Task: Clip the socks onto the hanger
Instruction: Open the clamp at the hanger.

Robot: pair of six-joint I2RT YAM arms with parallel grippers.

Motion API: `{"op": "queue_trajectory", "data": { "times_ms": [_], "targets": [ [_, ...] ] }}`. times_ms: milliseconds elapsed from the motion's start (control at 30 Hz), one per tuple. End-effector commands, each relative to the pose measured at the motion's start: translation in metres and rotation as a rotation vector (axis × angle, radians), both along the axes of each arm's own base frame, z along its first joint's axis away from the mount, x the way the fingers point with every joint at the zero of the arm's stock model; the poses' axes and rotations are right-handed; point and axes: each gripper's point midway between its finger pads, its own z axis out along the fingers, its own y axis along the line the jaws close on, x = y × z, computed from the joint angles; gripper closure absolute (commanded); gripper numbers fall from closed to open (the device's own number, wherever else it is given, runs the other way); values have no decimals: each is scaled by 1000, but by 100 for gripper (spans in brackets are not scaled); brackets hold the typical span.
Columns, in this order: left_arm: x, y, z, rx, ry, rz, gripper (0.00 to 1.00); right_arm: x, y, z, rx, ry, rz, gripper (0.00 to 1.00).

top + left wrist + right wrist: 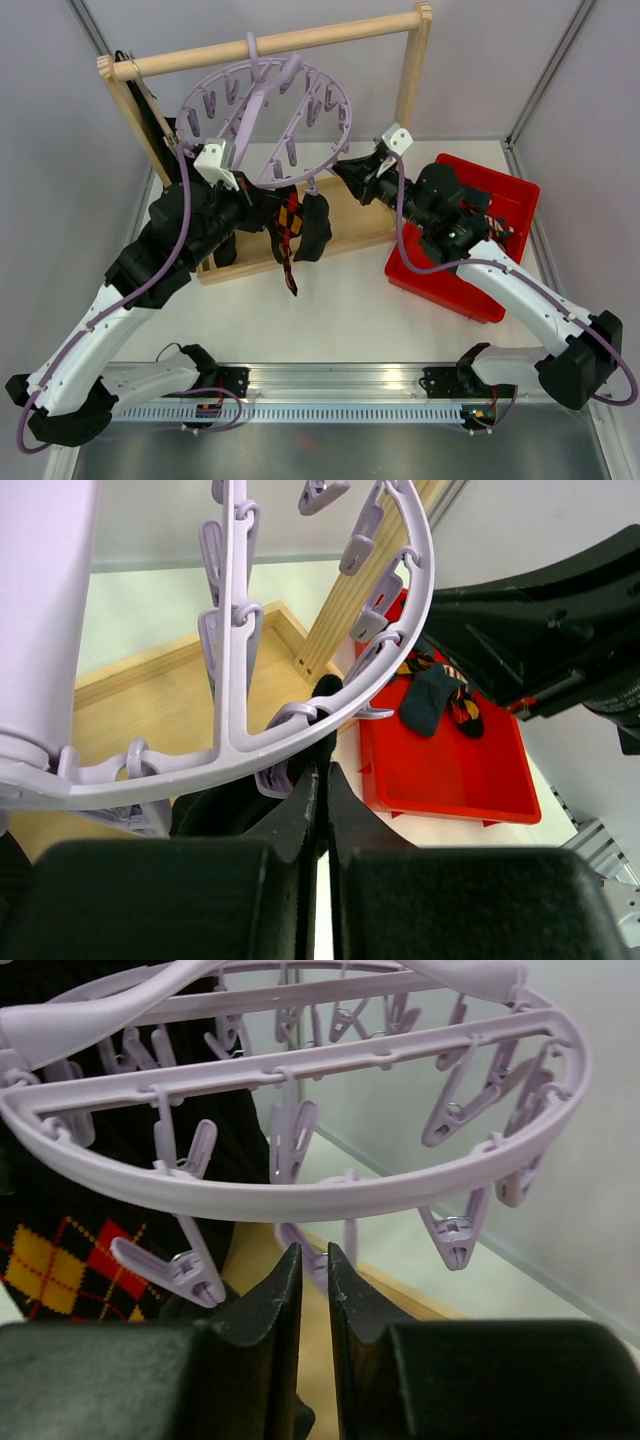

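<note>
The lilac hanger [265, 110] hangs by its hook from the wooden rail. An argyle sock [289, 222] and a black sock [316, 225] dangle under its near rim. My left gripper [322, 770] is shut just below the rim [300, 730], with the argyle sock at its tips. From the right, my right gripper [310, 1250] reaches in under the ring. Its jaws are nearly together on a small lilac clip [296, 1238]. The argyle sock [70, 1260] shows at the left of the right wrist view.
A red tray [500, 200] at the right holds more socks [435, 700], partly under my right arm. The wooden rail frame [280, 45] stands on a wooden base [355, 215] behind the hanging socks. Grey walls close in the table.
</note>
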Motion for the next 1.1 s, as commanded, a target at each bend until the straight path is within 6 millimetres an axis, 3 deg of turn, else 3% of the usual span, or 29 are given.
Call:
{"op": "queue_trajectory", "data": {
  "times_ms": [0,233,467,667,767,1067],
  "targets": [
    [-4,10,14,-19,-32,23,98,-15,4,9,-24,-44,8,78],
    [-8,26,20,-18,-43,76,98,-22,4,13,-36,-58,14,65],
    [-10,26,20,-14,-44,68,98,-23,11,9,-64,-61,14,41],
    [-11,24,20,-14,-46,55,98,-29,20,6,-74,-71,7,40],
    [-11,23,21,-16,-49,47,98,-26,25,3,-94,-78,-26,35],
    [-12,22,22,-10,-56,38,98,-22,29,3,-104,-105,-123,33]
  ]
}}
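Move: The right hand is going for the free purple clamp on the hanger's near rim, about 2 cm ahead, 2 cm to its left and a centimetre lower. The next clamp along stands about 3 cm farther out and 2 cm right of that clamp; the plain black sock hangs about 2 cm back, 4 cm left and 8 cm below the hand. From the left hand, holding the argyle sock, the free clamp is about 6 cm ahead, 9 cm right and 2 cm up. Leftwards and back, then also sinking, the right hand eases about 5 cm in all along the rim towards the free clamp, opening its nearly shut fingers to about two thirds so they come around its handles, and rolling slightly. The left hand keeps its pinch on the argyle sock, shifts some 2 cm left and a little back, then holds still. ##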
